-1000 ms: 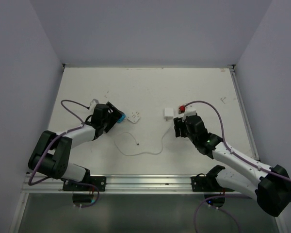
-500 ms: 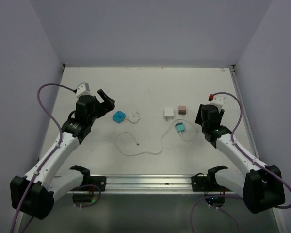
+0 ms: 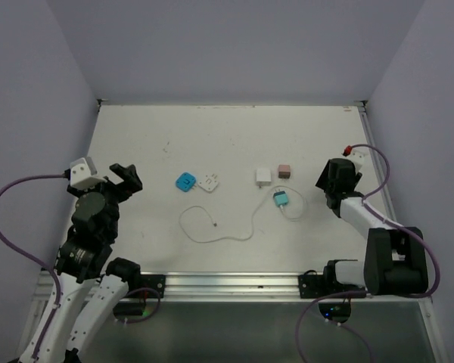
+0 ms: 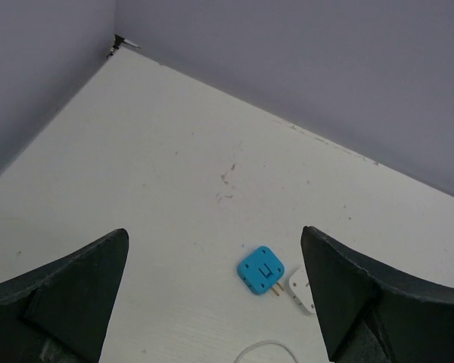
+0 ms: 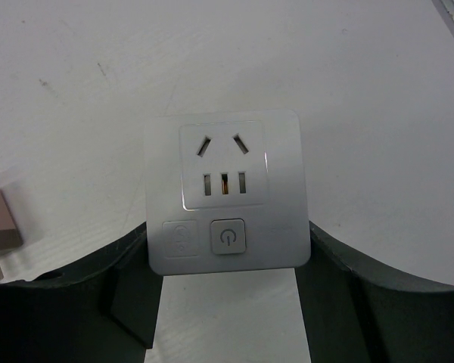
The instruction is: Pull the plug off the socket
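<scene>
The white socket point(image 3: 264, 176) is held in my right gripper above the table with nothing plugged into it. It fills the middle of the right wrist view point(image 5: 227, 189), with its power button toward me. A teal plug point(image 3: 281, 199) on a thin white cable point(image 3: 216, 236) lies to the left of the socket and apart from it. My right gripper point(image 3: 329, 180) is closed on the socket; its fingers point(image 5: 340, 287) frame the socket. My left gripper point(image 3: 126, 175) is open and empty at the far left.
A blue plug adapter point(image 3: 185, 181) with prongs showing point(image 4: 261, 271) and a white adapter point(image 3: 209, 182) lie side by side left of centre. A small pink adapter point(image 3: 284, 170) sits left of the socket, and shows at the left edge of the right wrist view point(image 5: 0, 227). The table rail point(image 3: 374, 159) runs along the right.
Both arms have drawn back toward their bases. The left gripper moved away from the blue adapter. The right gripper moved right, leaving the teal plug lying free of the socket.
</scene>
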Robot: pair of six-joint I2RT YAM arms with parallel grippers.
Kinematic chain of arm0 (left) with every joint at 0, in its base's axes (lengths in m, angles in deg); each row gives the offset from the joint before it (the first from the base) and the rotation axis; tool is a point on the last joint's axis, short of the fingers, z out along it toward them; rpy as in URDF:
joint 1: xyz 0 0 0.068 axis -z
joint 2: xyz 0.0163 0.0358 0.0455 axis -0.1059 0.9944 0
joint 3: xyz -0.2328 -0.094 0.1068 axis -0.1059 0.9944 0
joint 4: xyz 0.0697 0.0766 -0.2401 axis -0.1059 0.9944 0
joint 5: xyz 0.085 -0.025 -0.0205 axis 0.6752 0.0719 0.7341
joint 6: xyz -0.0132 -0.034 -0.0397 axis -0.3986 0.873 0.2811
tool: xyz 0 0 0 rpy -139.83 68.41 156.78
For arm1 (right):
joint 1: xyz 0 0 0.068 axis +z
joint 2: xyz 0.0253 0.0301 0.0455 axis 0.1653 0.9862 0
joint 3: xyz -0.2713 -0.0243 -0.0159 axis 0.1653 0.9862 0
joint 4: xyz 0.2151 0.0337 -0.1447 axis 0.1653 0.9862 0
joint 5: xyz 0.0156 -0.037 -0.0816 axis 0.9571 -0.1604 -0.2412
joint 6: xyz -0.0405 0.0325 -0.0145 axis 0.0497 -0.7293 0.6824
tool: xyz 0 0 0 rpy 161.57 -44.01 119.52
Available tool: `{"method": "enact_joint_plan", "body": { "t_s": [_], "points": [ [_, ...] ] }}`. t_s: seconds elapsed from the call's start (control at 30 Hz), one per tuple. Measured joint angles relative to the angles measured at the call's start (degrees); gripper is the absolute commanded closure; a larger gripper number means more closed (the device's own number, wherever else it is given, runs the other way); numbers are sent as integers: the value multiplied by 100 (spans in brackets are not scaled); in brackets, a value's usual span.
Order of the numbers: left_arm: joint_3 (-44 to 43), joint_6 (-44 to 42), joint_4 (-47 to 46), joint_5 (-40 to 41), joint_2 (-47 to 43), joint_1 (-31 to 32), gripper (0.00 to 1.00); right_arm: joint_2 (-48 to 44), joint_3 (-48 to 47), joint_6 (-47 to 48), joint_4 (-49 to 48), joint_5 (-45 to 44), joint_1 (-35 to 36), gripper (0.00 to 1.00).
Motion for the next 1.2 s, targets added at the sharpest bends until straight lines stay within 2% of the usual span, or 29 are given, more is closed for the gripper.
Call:
{"method": "enact_joint_plan", "body": {
  "t_s": [0.03,0.13,0.23,0.4,0.43,0.5,0.53,0.6,0.73,0.9,1.07,1.2],
  "points": [
    [116,-48,-7,101,-232,-4,0,83,4,4,-55,70,-26,85],
    [459,-160,-35,345,-767,-15,0,271,4,4,-133,227,-57,73],
    [675,-219,-44,542,-1069,-20,0,341,7,11,-146,297,-55,55],
    [710,-254,-92,776,-1161,-20,0,341,17,26,-153,304,-57,32],
    [713,-269,-90,802,-1161,-20,1,341,28,26,-153,304,-57,22],
    [713,-282,-90,850,-1161,-20,0,339,68,35,-144,306,-57,14],
    [713,-284,-90,890,-1161,-20,0,332,79,50,-136,313,-59,7],
    [713,-284,-90,949,-1169,-20,1,304,81,68,-111,317,-59,1],
    [719,-284,-87,1032,-1246,-20,0,-17,81,81,129,420,-59,1],
    [717,-280,-57,1045,-1272,-20,1,-861,-42,42,763,575,-59,1],
    [557,-282,94,940,-1091,-20,0,-1749,-754,42,1672,575,-59,1],
    [-15,-321,297,723,-638,-20,1,-2310,-1567,24,2267,551,-59,1]
  ]
}}
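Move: The right hand already holds the white socket and takes it to the bare patch of table almost straight under it, about 5 cm down. At table level, the pink plug lies roughly 16 cm to this hand's left and 1 cm farther out, the white adapter about 23 cm left and level with it, and the teal plug some 17 cm left and 8 cm back. From the empty left hand, that patch is about 60 cm to the right, 9 cm ahead and 26 cm lower. The right hand lowers the held socket about 2 cm onto the clear right side of the table, spreads its fingers wide to let go, then lifts quickly away some 19 cm, mostly straight up with a slight draw back, its fingertips tilting up about 20 degrees. Meanwhile the open, empty left hand eases a few centimetres back and to its left, turning about 10 degrees counter-clockwise, then begins to creep forward, right and up again. ##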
